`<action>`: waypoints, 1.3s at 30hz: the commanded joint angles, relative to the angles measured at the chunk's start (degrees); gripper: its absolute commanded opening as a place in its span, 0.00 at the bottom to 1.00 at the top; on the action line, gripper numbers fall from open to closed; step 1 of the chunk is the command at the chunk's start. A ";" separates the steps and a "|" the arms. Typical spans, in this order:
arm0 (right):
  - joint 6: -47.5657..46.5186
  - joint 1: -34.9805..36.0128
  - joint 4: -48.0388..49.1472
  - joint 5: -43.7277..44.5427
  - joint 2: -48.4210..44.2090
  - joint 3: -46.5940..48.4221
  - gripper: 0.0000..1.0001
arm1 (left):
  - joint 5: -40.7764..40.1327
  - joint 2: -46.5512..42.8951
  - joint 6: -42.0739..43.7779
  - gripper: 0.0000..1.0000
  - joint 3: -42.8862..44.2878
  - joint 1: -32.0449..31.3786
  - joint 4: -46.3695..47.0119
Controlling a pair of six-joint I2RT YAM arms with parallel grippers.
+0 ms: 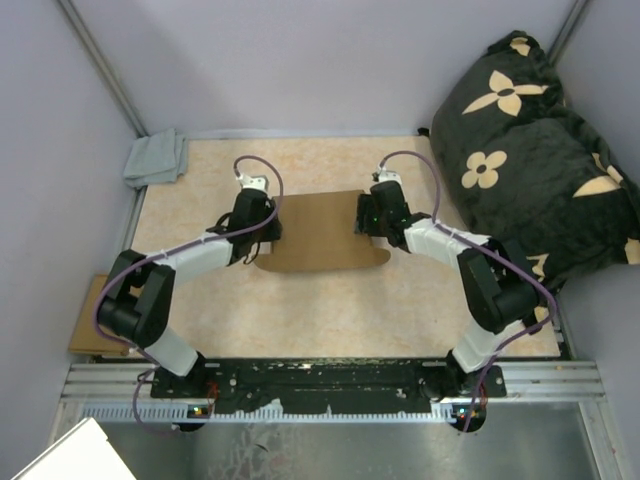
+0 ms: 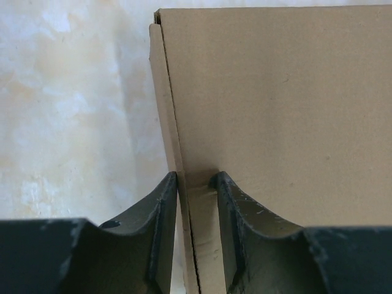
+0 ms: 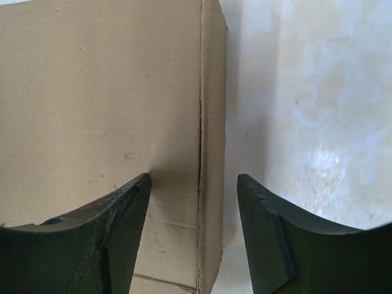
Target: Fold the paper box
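The paper box (image 1: 320,232) is plain brown cardboard and lies flat-topped in the middle of the beige table (image 1: 420,300), with a rounded tab at its near right corner. My left gripper (image 1: 268,228) is at its left end. In the left wrist view the gripper (image 2: 195,184) is partly open over the upright left side wall of the box (image 2: 275,110). My right gripper (image 1: 366,220) is at the right end. In the right wrist view it (image 3: 193,176) is open and straddles the right side edge of the box (image 3: 98,92) without pinching it.
A grey cloth (image 1: 157,158) lies at the far left corner. A black pillow with cream flowers (image 1: 540,150) fills the right side. A smaller brown cardboard piece (image 1: 88,318) lies off the table's left edge. Walls close in the back and left.
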 commanded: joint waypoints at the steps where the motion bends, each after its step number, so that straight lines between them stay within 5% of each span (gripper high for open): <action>1: -1.82 0.20 -0.17 -5.52 4.48 5.22 0.61 | 6.04 4.67 -0.03 0.37 3.86 -1.16 -2.46; 11: -3.59 -1.63 -3.60 -1.47 -1.88 8.65 0.64 | 0.57 1.55 1.15 0.44 12.21 0.46 -8.81; 14: -4.81 -1.64 -5.16 3.04 -7.62 7.89 0.67 | -3.82 -3.37 0.89 0.55 12.46 0.53 -11.95; 18: 0.52 -1.68 0.36 8.80 -20.30 0.18 0.67 | -5.32 -13.43 -1.75 0.61 7.11 0.64 -10.61; 20: 1.67 -1.64 3.10 5.20 -25.99 -6.27 0.95 | -5.07 -18.28 -5.34 0.59 1.22 0.76 -6.28; 21: 0.32 -1.64 4.49 1.18 -28.23 -9.78 0.99 | -4.66 -20.20 -8.19 0.58 -1.86 0.87 -5.50; 25: 0.72 -1.90 12.58 -12.91 -34.65 -22.35 0.95 | 3.78 -24.18 -13.06 0.55 -8.47 1.23 -4.76; 29: 1.05 -1.90 7.32 -10.45 -34.43 -23.28 0.79 | 7.97 -25.01 -8.97 0.57 -13.35 1.12 -3.66; 34: 0.87 -1.90 5.16 -7.19 -34.15 -24.41 0.97 | 8.86 -26.26 -7.20 0.67 -17.40 1.18 0.49; 39: 0.30 -1.90 4.87 -6.92 -31.37 -23.27 0.99 | 11.76 -24.85 -6.53 0.71 -16.85 1.16 1.44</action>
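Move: Behind the hands lies the box's loose front flap: its middle is about 8 cm back and 11 cm to the right of the left hand, and about 9 cm back and 10 cm to the left of the right hand, some 2 cm lower. The lid's middle is 2 cm ahead and 12 cm right of the left hand, 1 cm ahead and 11 cm left of the right. The left flap ear is 9 cm back and 3 cm left of the left hand; the right ear is 9 cm back and 4 cm right of the right hand. Pushing the box forward a last 2 cm or so, with fingers still astride its two side edges, both hands then come free and arc up some 12 to 14 cm, draw back over the box's front corners and sink again. They end beside the front flap's two ears, about 9 cm back from where they began, fingers spread wider, the right nearly full open, with no touch to be seen. ##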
